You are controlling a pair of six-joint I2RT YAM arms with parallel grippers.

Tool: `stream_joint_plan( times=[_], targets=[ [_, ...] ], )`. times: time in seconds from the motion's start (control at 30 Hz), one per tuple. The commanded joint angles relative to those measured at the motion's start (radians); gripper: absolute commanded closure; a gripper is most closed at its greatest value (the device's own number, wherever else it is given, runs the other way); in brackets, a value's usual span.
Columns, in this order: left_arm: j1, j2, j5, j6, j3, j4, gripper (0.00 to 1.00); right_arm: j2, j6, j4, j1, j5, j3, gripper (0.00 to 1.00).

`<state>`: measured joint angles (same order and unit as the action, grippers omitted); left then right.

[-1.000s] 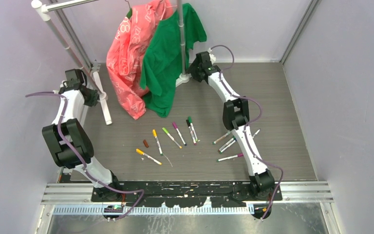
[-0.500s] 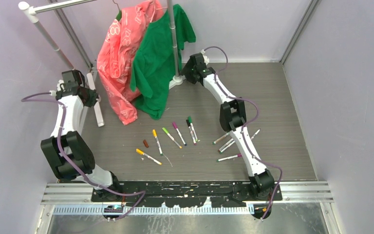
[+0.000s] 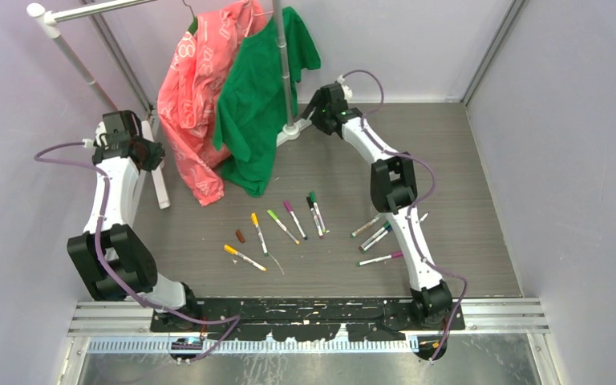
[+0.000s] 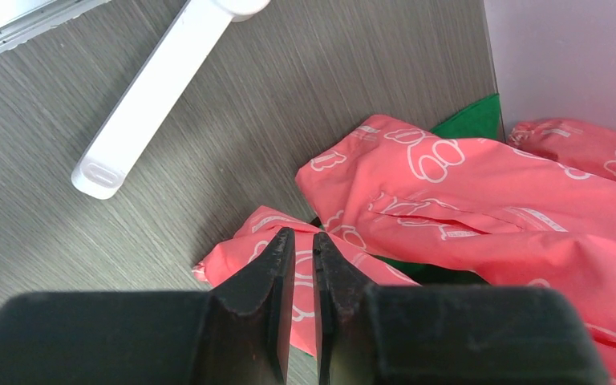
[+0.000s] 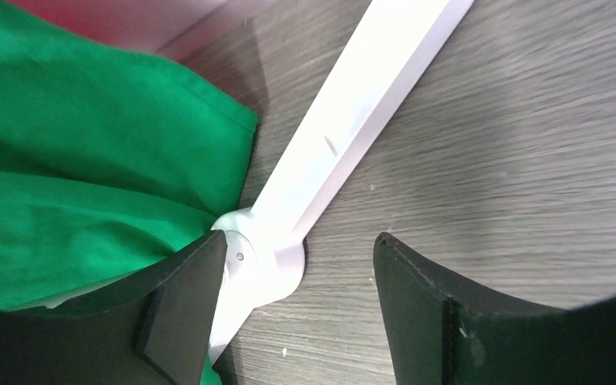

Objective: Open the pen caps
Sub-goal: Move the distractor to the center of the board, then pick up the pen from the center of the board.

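Note:
Several pens lie in a loose fan mid-table in the top view: an orange-tipped one [image 3: 245, 257], a yellow one [image 3: 259, 233], a green one [image 3: 282, 226], a magenta one [image 3: 294, 219], and more to the right [image 3: 373, 233]. Most carry their coloured pen caps. One brown cap [image 3: 241, 237] lies loose. My left gripper [image 4: 303, 234] is far back on the left, its jaws nearly touching with nothing between them, over pink cloth [image 4: 465, 208]. My right gripper [image 5: 301, 241] stands open at the back, beside the hub of the white rack foot [image 5: 353, 104].
A white clothes rack [image 3: 287, 72] stands at the back with a pink garment [image 3: 196, 96] and a green shirt [image 3: 257, 104] hanging to the floor. Its left foot bar [image 3: 159, 180] lies beside my left arm. Walls close the space on three sides.
The rack and its clothes have shifted left. My right gripper's jaws have spread wider beside the rack foot. My left arm has stretched farther back.

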<state>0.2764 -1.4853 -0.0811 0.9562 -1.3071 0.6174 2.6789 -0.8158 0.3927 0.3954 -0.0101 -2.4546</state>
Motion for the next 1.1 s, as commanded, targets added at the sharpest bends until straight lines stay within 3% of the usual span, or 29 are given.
stream_joint_plan(
  times=[0.0,0.17,0.57,0.83,1.07],
  targets=[
    [-0.011,0.042,0.018,-0.028,-0.043,-0.025,0.84,-0.219,0.061,-0.109,-0.046,-0.055,0.092,0.27],
    [-0.038,0.054,0.021,-0.049,-0.058,-0.008,0.84,-0.39,0.117,-0.126,-0.059,-0.104,0.328,0.27],
    [-0.149,0.077,0.074,-0.155,-0.124,0.153,0.84,-0.802,0.257,0.233,0.019,-0.244,0.695,0.27],
    [-0.299,0.15,0.109,-0.18,0.01,0.183,0.84,-1.036,0.292,0.335,0.095,-0.205,0.965,0.27],
    [-0.364,0.233,0.121,-0.192,0.128,0.228,0.85,-1.103,0.32,0.356,0.198,-0.139,1.112,0.29]
  ],
)
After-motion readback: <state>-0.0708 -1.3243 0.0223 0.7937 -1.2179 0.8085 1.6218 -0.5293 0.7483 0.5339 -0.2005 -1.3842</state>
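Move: Both empty hands are by the clothes rack. From the right hand the black-capped pen lies about 36 cm back, 2 cm right and 6 cm lower, the magenta-capped pen about 5 cm left of it, the clear-capped pen 14 cm right of it. From the left hand the yellow-capped pen is roughly 16 cm back, 24 cm right and 19 cm below, with the lime-capped pen 6 cm beyond it to the right and the brown cap 5 cm to its left. The right hand lifts back some 28 cm from rack towards pens while the left sweeps right about 15 cm. ##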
